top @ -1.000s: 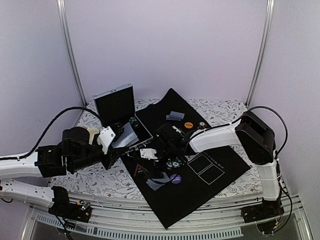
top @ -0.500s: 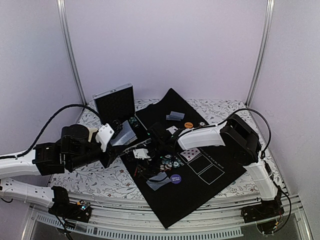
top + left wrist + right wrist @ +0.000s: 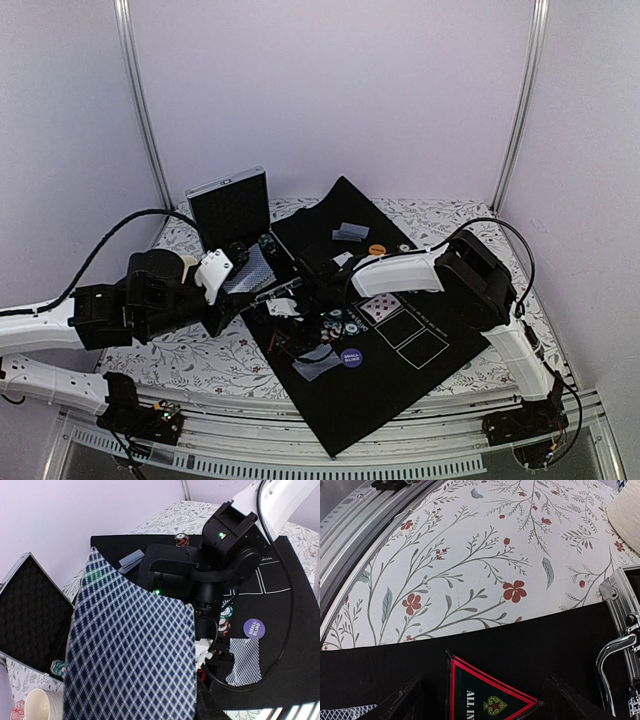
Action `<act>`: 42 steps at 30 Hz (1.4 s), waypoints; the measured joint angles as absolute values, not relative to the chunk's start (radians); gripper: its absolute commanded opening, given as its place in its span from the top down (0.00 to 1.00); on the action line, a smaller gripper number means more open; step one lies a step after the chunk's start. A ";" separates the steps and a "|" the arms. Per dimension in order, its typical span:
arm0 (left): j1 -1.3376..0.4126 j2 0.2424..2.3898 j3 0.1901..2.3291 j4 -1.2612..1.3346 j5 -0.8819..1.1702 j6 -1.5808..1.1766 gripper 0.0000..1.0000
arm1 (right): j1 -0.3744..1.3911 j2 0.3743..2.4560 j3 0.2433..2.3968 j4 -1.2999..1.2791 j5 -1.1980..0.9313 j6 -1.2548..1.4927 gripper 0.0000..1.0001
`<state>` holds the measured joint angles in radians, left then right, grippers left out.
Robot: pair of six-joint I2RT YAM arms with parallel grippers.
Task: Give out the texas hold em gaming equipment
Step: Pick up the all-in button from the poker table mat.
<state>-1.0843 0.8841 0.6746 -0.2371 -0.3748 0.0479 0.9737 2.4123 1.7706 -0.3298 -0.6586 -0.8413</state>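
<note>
My left gripper (image 3: 243,272) is shut on a fan of blue diamond-backed playing cards (image 3: 130,655); they fill the left wrist view and hide its fingers. My right gripper (image 3: 482,700) stands open low over the black mat (image 3: 530,640). A red-edged black "ALL IN" triangle (image 3: 485,692) lies flat between its fingers (image 3: 400,702). Just right of that gripper sit several teal, red and white poker chips (image 3: 340,322). A purple button (image 3: 350,357) and a face-down card (image 3: 318,365) lie nearer me. A face-up card (image 3: 380,305) rests beside the white rectangles.
The open silver case (image 3: 232,205) stands at the back left, its rim and handle (image 3: 620,645) close to my right gripper. An orange button (image 3: 377,250) and a small card stack (image 3: 350,232) lie on the far mat. A white cup (image 3: 40,705) sits by the case.
The right arm has drawn in to the left, uncovering the face-up card, and its jaws have narrowed a little around the triangle. The left arm has held still with its cards.
</note>
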 measured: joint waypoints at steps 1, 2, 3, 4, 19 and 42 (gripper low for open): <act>-1.084 0.884 0.675 -0.238 -0.374 0.048 0.65 | 0.973 2.412 1.771 -0.331 -0.658 -0.835 0.21; -1.084 0.884 0.675 -0.239 -0.374 0.048 0.65 | 0.972 2.412 1.772 -0.334 -0.658 -0.831 0.24; -1.084 0.884 0.675 -0.239 -0.373 0.048 0.65 | 0.972 2.412 1.772 -0.338 -0.658 -0.826 0.25; -1.084 0.884 0.675 -0.239 -0.373 0.048 0.65 | 0.972 2.412 1.772 -0.340 -0.659 -0.825 0.25; -1.084 0.884 0.675 -0.239 -0.367 0.048 0.65 | 0.972 2.412 1.773 -0.341 -0.644 -0.780 0.42; -1.082 0.899 0.675 -0.238 -0.352 0.048 0.65 | 0.973 2.202 1.609 -0.243 -0.582 -0.766 0.47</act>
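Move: The all-in button lies flat on the mat right between the right hand's open fingertips, about 1 cm below their midpoint. From that hand, the face-down cards lie some 6 cm back and 8 cm right, the small blind button 4 cm back and 14 cm right, and the case handle roughly 8 cm forward and 2 cm left. From the left hand, the all-in button is about 4 cm forward, 7 cm right and 21 cm down. Almost in place at first, the right hand goes on closing its fingers from either side until they pinch the all-in button across its width. It then lifts the button straight up off the mat about 6 cm, picking up speed, drifting slightly right and turning some 5 degrees clockwise with the grip kept. ##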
